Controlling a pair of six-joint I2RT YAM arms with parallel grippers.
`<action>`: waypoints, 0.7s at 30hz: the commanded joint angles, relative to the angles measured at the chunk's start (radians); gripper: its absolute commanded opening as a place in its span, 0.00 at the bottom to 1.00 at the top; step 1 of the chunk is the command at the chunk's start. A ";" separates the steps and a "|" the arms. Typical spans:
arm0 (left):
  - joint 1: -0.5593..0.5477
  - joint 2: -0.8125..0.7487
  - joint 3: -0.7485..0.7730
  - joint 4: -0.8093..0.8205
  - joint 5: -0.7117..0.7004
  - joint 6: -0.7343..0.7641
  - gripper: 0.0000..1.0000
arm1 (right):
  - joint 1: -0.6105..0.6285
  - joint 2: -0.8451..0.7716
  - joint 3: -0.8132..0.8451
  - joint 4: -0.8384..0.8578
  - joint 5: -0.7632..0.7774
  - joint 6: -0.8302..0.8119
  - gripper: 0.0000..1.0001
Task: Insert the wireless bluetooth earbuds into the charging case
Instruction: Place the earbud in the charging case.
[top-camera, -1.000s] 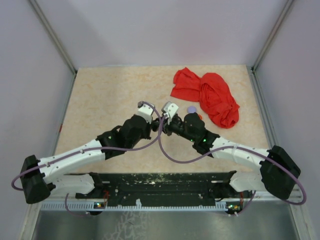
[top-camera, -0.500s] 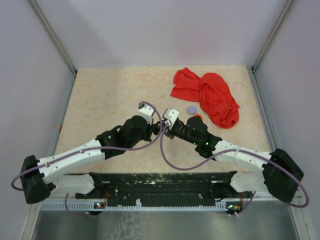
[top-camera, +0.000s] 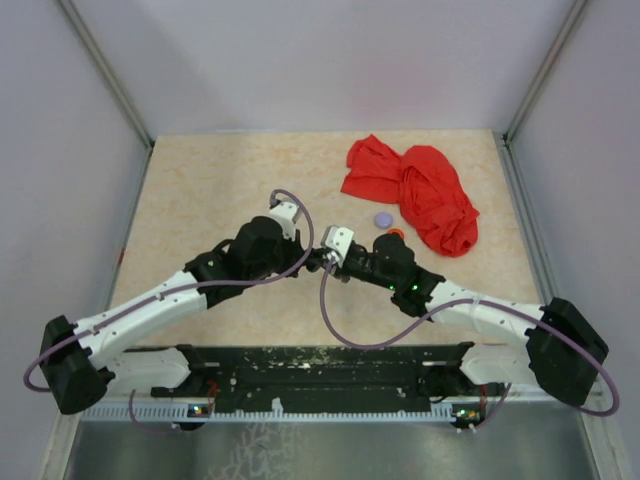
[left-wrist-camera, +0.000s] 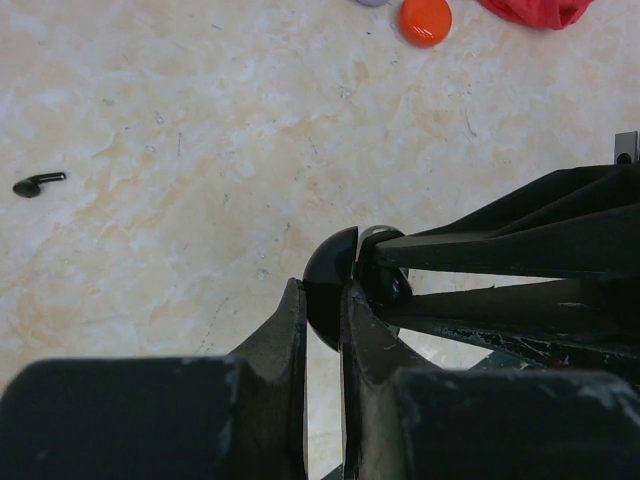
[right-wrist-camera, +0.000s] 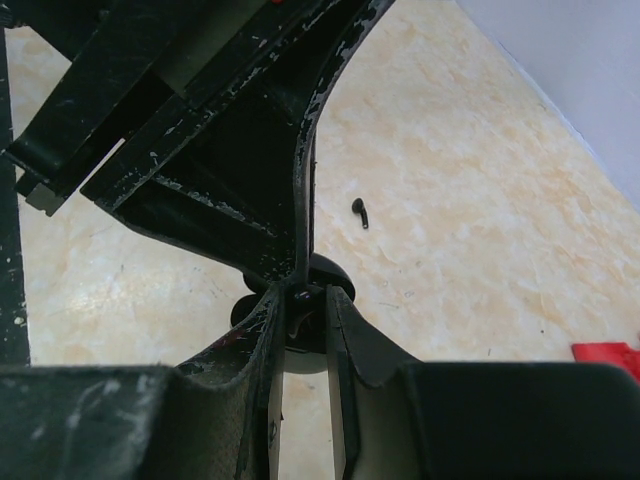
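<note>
The charging case (left-wrist-camera: 328, 272), a small round black shell, hangs above the table between both grippers. My left gripper (left-wrist-camera: 322, 296) is shut on its domed half. My right gripper (right-wrist-camera: 308, 300) comes in from the opposite side and is shut on the case's (right-wrist-camera: 336, 274) other black part. From above, the two grippers (top-camera: 308, 259) (top-camera: 326, 262) meet tip to tip and hide the case. One black earbud (left-wrist-camera: 38, 184) lies loose on the table, apart from both grippers, and shows in the right wrist view as the earbud (right-wrist-camera: 359, 212). No other earbud shows.
A red disc (top-camera: 397, 233) and a lavender disc (top-camera: 382, 219) lie just beyond the right wrist. A crumpled red cloth (top-camera: 415, 190) sits at the back right. Metal posts and walls bound the table at its sides.
Both grippers, still joined on the case, have barely moved. The left wrist has turned a little, and the red disc is still in view.
</note>
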 joint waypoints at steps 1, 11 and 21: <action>0.056 -0.013 0.042 0.020 0.062 -0.004 0.01 | 0.009 0.003 0.026 -0.041 -0.064 -0.013 0.06; 0.058 -0.020 0.031 0.033 0.112 0.025 0.01 | 0.009 0.036 0.084 -0.085 0.073 0.035 0.17; 0.059 0.007 0.023 0.021 0.093 0.029 0.01 | 0.010 0.037 0.140 -0.138 0.085 0.082 0.48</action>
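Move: The charging case is held open in the left fingers, its middle about 1 cm ahead and 1 cm right of that hand. From the right hand, which holds an earbud at the cavity, it lies some 2 cm left, level in reach and 1 cm below. On the table some 14 cm below the right hand, a loose earbud lies about 17 cm ahead and 14 cm left, the red case about 17 cm ahead and 19 cm right. The right fingers let go of the earbud at the open case, staying shut at first, then parting to nearly half open. The right hand first eases about 1 cm forward and just under 1 cm down, tipping some 5 degrees. The left hand stays in place with its pinch on the case, turning only a few degrees. ##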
